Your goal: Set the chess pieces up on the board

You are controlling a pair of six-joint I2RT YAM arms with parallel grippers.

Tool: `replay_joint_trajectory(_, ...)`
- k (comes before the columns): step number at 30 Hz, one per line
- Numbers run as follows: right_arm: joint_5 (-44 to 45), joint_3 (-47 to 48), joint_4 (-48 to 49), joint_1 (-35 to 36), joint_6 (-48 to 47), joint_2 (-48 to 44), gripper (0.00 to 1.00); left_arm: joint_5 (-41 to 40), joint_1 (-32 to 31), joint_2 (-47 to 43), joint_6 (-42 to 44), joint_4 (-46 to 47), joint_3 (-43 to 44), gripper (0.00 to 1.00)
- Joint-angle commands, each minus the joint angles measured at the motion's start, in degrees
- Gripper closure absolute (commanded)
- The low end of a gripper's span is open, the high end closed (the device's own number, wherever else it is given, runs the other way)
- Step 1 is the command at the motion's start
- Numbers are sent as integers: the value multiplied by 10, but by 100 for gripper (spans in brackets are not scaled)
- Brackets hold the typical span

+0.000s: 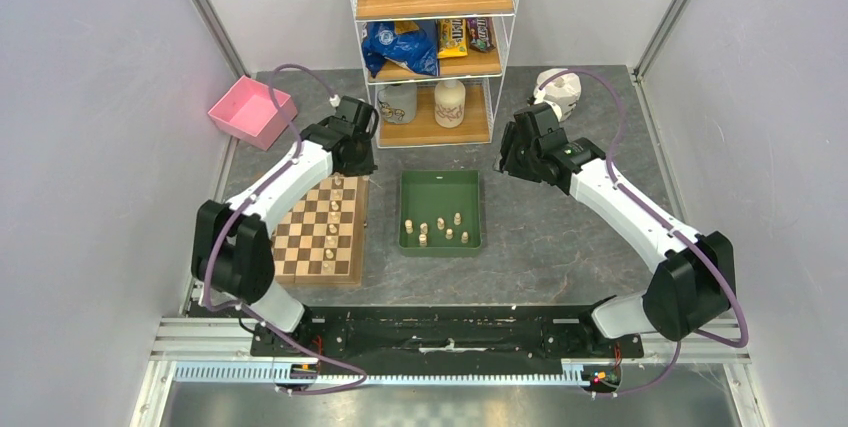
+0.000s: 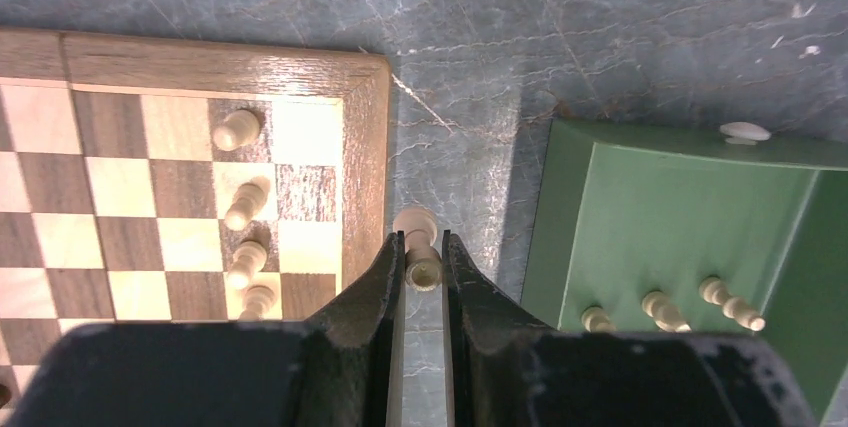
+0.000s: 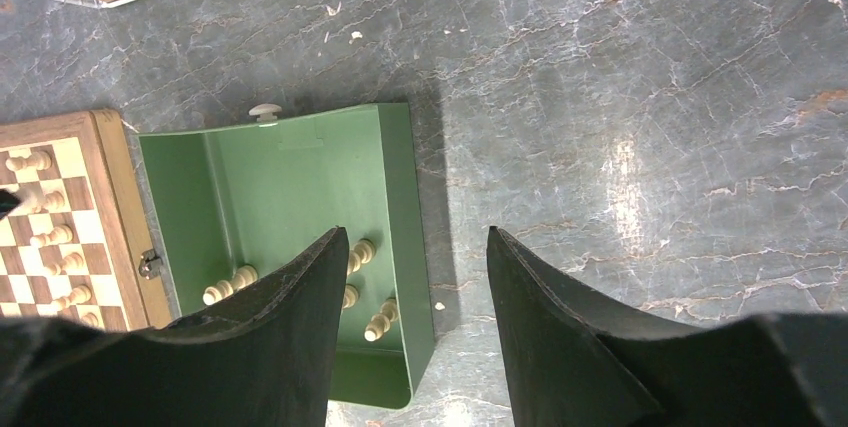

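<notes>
The board (image 1: 318, 235) lies left of centre, with several pale pieces (image 1: 331, 222) in one column near its right side. In the left wrist view the board (image 2: 365, 127) fills the left. My left gripper (image 2: 424, 255) is shut on a pale chess piece (image 2: 420, 243), held over the grey table between the board's right border and the green tray (image 2: 560, 217). From above it hangs at the board's far right corner (image 1: 352, 147). My right gripper (image 3: 412, 247) is open and empty, above the table beside the tray's right wall (image 3: 400, 197). Several pale pieces (image 1: 440, 229) stand in the tray.
The green tray (image 1: 440, 183) sits at centre. A wire shelf (image 1: 433, 47) with bottles and snack bags stands at the back. A pink bin (image 1: 252, 110) is at back left; a white object (image 1: 558, 89) is at back right. Grey walls flank both sides.
</notes>
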Motion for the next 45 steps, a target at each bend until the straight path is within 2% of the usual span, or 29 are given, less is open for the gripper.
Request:
replay_joint_trajectory(1,-5,2,15,-1,6,1,39,11,5,36,8,10,9,98)
replay_joint_trajectory(11,-10,1,15,-1,5,7,39,14,46,63,8,39,-11,98)
replay_joint_trajectory(45,-22,1,15,-1,3,26,38,-27,77,110,10,83,-33,98)
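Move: The held chess piece is bound for the board's empty far right corner square, some 3 cm ahead of the left hand, 5 cm to its left and about 10 cm below. The far pawn stands one square left of that corner, with a second pawn 3 cm nearer than the far one. The green tray's middle is roughly 18 cm right of this hand and 5 cm back. From the idle right hand the corner lies about 35 cm left and 1 cm ahead, well below. Keep the left fingers shut on the piece and bring it down about 7 cm towards the far right corner square: sink nearly straight first, then swing about 4 cm left and slightly forward as you go on down. Tip the fingers a little steeper, turn the wrist slightly counter-clockwise, and finish with a slow, level creep left and forward over the square. ##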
